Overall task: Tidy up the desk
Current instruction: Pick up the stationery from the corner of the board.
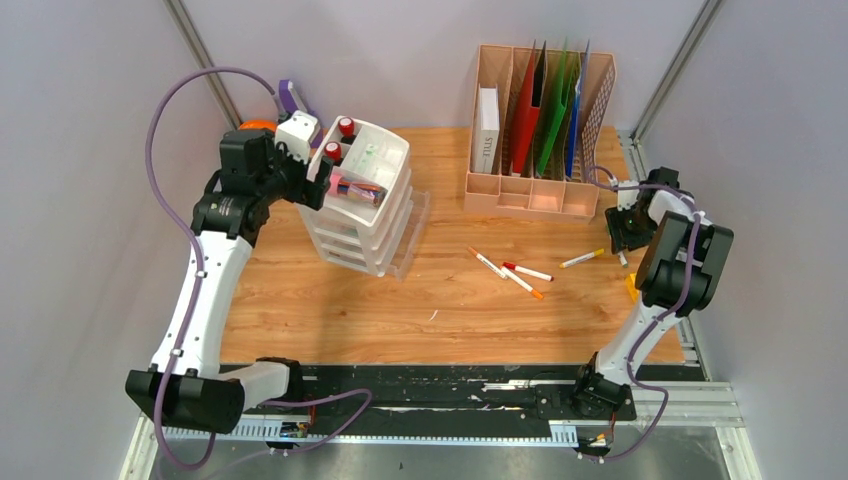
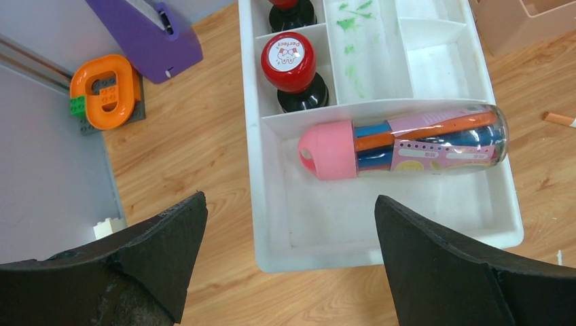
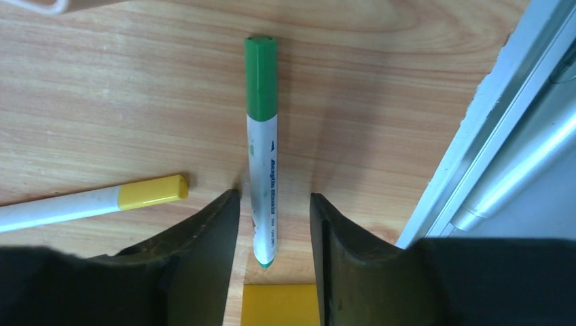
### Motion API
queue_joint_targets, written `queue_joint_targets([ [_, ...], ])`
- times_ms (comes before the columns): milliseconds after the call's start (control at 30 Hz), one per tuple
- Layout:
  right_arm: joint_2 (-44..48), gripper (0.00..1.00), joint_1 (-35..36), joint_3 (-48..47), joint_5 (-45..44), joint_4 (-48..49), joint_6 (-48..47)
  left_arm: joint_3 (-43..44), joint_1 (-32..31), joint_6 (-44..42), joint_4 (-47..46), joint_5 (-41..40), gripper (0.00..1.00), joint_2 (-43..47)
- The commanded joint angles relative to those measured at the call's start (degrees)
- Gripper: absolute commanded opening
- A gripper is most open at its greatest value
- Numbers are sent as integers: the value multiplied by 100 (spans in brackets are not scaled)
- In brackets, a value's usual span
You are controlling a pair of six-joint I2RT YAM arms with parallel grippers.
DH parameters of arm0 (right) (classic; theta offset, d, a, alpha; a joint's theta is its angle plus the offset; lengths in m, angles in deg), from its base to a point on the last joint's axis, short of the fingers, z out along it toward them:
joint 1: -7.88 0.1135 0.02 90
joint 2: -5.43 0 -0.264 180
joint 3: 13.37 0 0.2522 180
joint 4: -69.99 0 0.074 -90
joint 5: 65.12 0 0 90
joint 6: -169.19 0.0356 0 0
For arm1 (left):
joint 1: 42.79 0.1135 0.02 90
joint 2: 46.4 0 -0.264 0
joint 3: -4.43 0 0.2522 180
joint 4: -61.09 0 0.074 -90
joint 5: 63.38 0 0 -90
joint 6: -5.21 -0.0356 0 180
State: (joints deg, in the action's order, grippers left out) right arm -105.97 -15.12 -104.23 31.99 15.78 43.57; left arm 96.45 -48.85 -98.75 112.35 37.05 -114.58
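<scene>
The desk [image 1: 450, 310] is a light-brown wood-grain top. My left gripper [image 2: 291, 198] is open and empty, hovering over the near edge of the top tray [image 2: 253, 170] of a white drawer unit [image 1: 365, 200]. A pink-capped clear tube of pens [image 2: 401, 142] lies in that tray, behind it a red-topped stamp [image 2: 292, 61]. My right gripper [image 3: 274, 195] is low at the desk's right edge. Its open fingers straddle the near end of a green-capped marker [image 3: 261, 136], with a gap on each side. A yellow-capped marker [image 3: 88, 202] lies just to its left.
Three loose markers [image 1: 510, 270] lie mid-desk. A pink file holder [image 1: 540, 190] with folders stands at the back. A purple object [image 2: 146, 30] and an orange brick piece [image 2: 105, 88] sit at the back left. A yellow flat item [image 3: 280, 305] lies under the right gripper. A black rail [image 1: 450, 385] borders the near edge.
</scene>
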Motion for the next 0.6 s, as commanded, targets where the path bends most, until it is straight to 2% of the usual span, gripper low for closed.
queue_joint_targets([
  [0,-38,40,11,222,-214,464,-7,5,33,-112,-141,5,100,268],
  [167,-36,20,7,438,-131,631,62,46,35,-59,-73,-96,100,339],
  [300,218,8,8,519,15,624,97,170,27,-41,60,-184,100,399],
  [567,1421,0,19,307,521,121,227,580,35,66,240,-387,100,357],
])
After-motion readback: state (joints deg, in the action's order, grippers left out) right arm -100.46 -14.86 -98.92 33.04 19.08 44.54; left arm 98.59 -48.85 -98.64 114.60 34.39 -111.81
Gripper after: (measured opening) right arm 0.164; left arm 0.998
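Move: The green marker lies right under the right hand, its white end already between the open fingertips. Its middle is about 3 cm ahead of that hand, 1 cm to the left and 1 cm lower. The yellow marker's middle is roughly 9 cm left and 1 cm back of the hand, and the yellow block sits some 7 cm back and 7 cm right, both near table level. From the left hand, the green marker is about 63 cm right, 3 cm ahead and 30 cm below. The green marker is pinched near its white end as the right fingers close from about half open while the hand stays in place just over the table. With that grip held, the hand then starts up, about 1 cm, drifting about as far left. The open, empty left hand rises some 2.5 cm and backs off a little by the drawer unit. ##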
